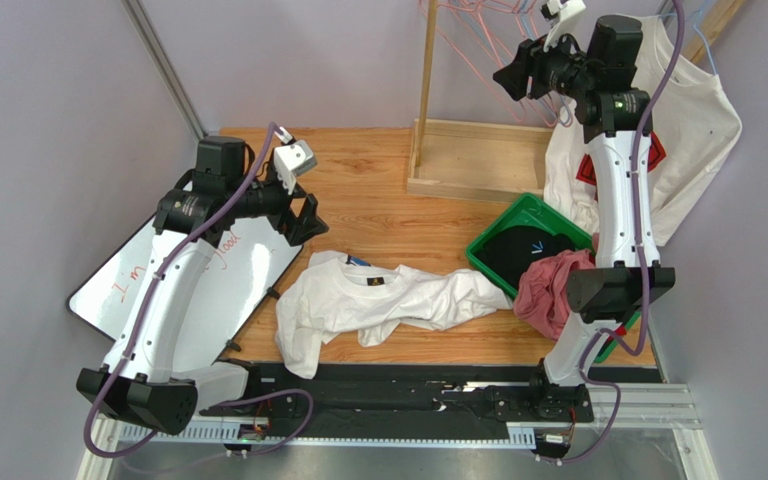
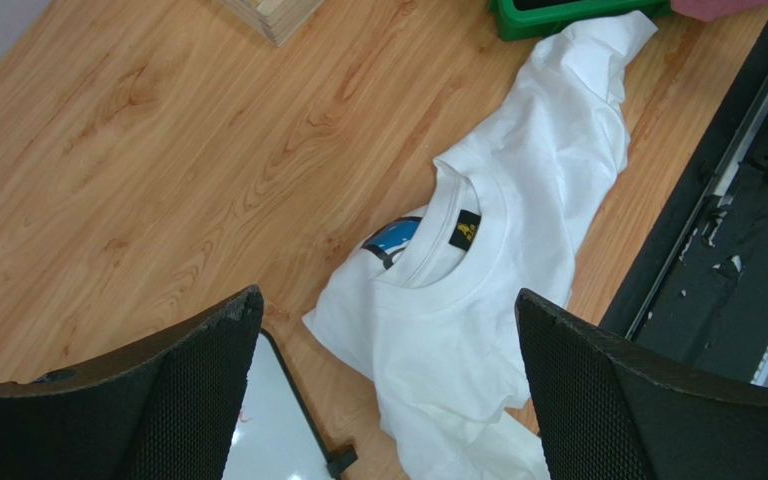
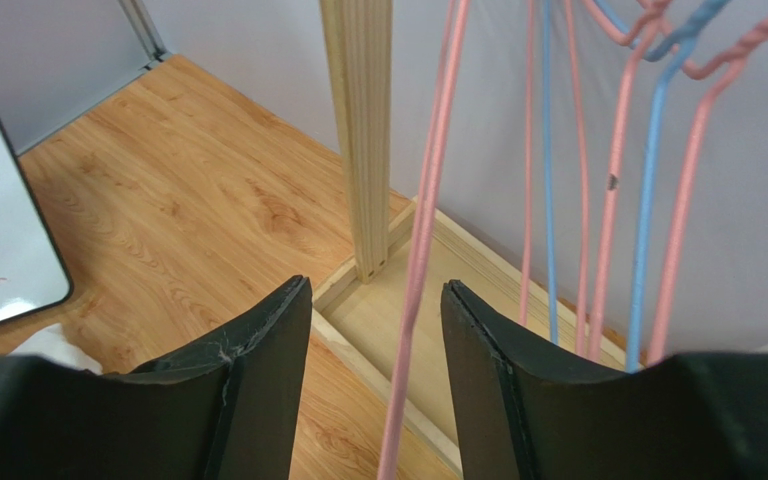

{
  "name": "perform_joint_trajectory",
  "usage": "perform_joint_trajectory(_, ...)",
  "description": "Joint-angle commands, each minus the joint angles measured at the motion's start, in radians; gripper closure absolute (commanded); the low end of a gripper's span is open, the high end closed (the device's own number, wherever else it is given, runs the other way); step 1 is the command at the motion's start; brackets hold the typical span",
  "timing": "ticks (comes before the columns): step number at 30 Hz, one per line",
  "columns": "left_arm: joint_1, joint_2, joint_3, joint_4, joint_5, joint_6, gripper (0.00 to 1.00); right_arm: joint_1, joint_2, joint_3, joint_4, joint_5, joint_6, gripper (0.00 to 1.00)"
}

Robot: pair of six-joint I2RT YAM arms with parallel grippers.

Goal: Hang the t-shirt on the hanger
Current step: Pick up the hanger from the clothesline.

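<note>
The white t-shirt (image 1: 378, 300) lies crumpled on the wooden table, collar to the left. In the left wrist view (image 2: 498, 270) its dark neck label and a bluish print show. My left gripper (image 1: 308, 215) (image 2: 388, 300) is open and empty, above the table left of the collar. My right gripper (image 1: 513, 75) (image 3: 376, 285) is raised at the rack, open. One wire of a pink hanger (image 3: 420, 240) runs between its fingers, untouched on either side. The pink hangers (image 1: 478, 50) hang from the rack top.
A whiteboard (image 1: 188, 280) lies under the left arm. A green bin (image 1: 518, 225) holds dark cloth, with a reddish cloth (image 1: 548, 285) over its rim. The wooden rack post (image 1: 426, 60) stands on a base (image 1: 478, 160). Light-blue hangers (image 3: 648, 200) and a red-graphic white t-shirt (image 1: 698, 130) hang there.
</note>
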Motion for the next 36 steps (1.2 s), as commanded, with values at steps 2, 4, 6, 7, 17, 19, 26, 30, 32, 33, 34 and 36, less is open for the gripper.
perform_joint_trajectory(2,-0.001,-0.022,0.022,0.012,-0.004,0.003,0.01,0.019,0.031,0.046,0.039,0.101,-0.051,0.44)
perform_joint_trajectory(4,-0.001,-0.025,0.008,0.012,-0.016,0.012,0.01,0.024,0.042,0.042,0.040,0.096,-0.058,0.43)
perform_joint_trajectory(6,-0.001,-0.026,-0.001,0.012,-0.024,0.016,0.01,0.028,0.054,0.037,0.037,0.089,-0.054,0.42)
perform_joint_trajectory(7,-0.001,-0.026,-0.002,0.012,-0.028,0.018,0.01,0.028,0.065,0.037,0.034,0.076,-0.053,0.43)
perform_joint_trajectory(17,-0.001,-0.033,-0.015,0.004,-0.053,0.027,0.01,0.044,0.096,0.066,0.042,0.046,-0.009,0.71)
perform_joint_trajectory(19,-0.001,-0.031,-0.015,0.001,-0.064,0.027,0.01,0.048,0.085,0.072,0.065,0.065,0.014,0.93)
perform_joint_trajectory(26,-0.001,-0.017,0.004,0.001,-0.067,0.021,0.01,0.047,0.018,0.072,0.199,0.116,0.113,1.00)
perform_joint_trajectory(30,-0.001,-0.013,0.005,0.001,-0.062,0.021,0.01,0.047,-0.019,0.074,0.232,0.147,0.140,1.00)
perform_joint_trajectory(32,-0.001,-0.013,0.007,0.001,-0.062,0.021,0.01,0.044,-0.039,0.069,0.232,0.159,0.134,1.00)
perform_joint_trajectory(33,-0.001,-0.013,0.007,0.001,-0.061,0.021,0.01,0.042,-0.047,0.065,0.230,0.156,0.133,1.00)
perform_joint_trajectory(34,-0.001,-0.013,0.007,0.001,-0.062,0.023,0.01,0.034,-0.064,0.060,0.224,0.155,0.128,1.00)
perform_joint_trajectory(36,-0.001,-0.014,0.004,0.001,-0.062,0.021,0.01,0.030,-0.088,0.031,0.195,0.156,0.116,1.00)
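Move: From the right hand, the near wire of the closest pink hanger stands about 4 cm ahead, 1 cm left and 4 cm lower, already between the open fingertips. The bunch of other hangers is some 12 cm ahead and 3 cm right, slightly lower; the wooden post is roughly 15 cm ahead and 17 cm left. From the left hand, that wire is about 25 cm ahead, 37 cm right and 9 cm higher. Bring the right gripper down and forward about 5 cm, letting the pink hanger's wire run deeper between the half-open fingers, then shut them fully to pinch it. With the wire held, raise the hand some 8 cm, easing back a little towards the base near the end of the lift. ##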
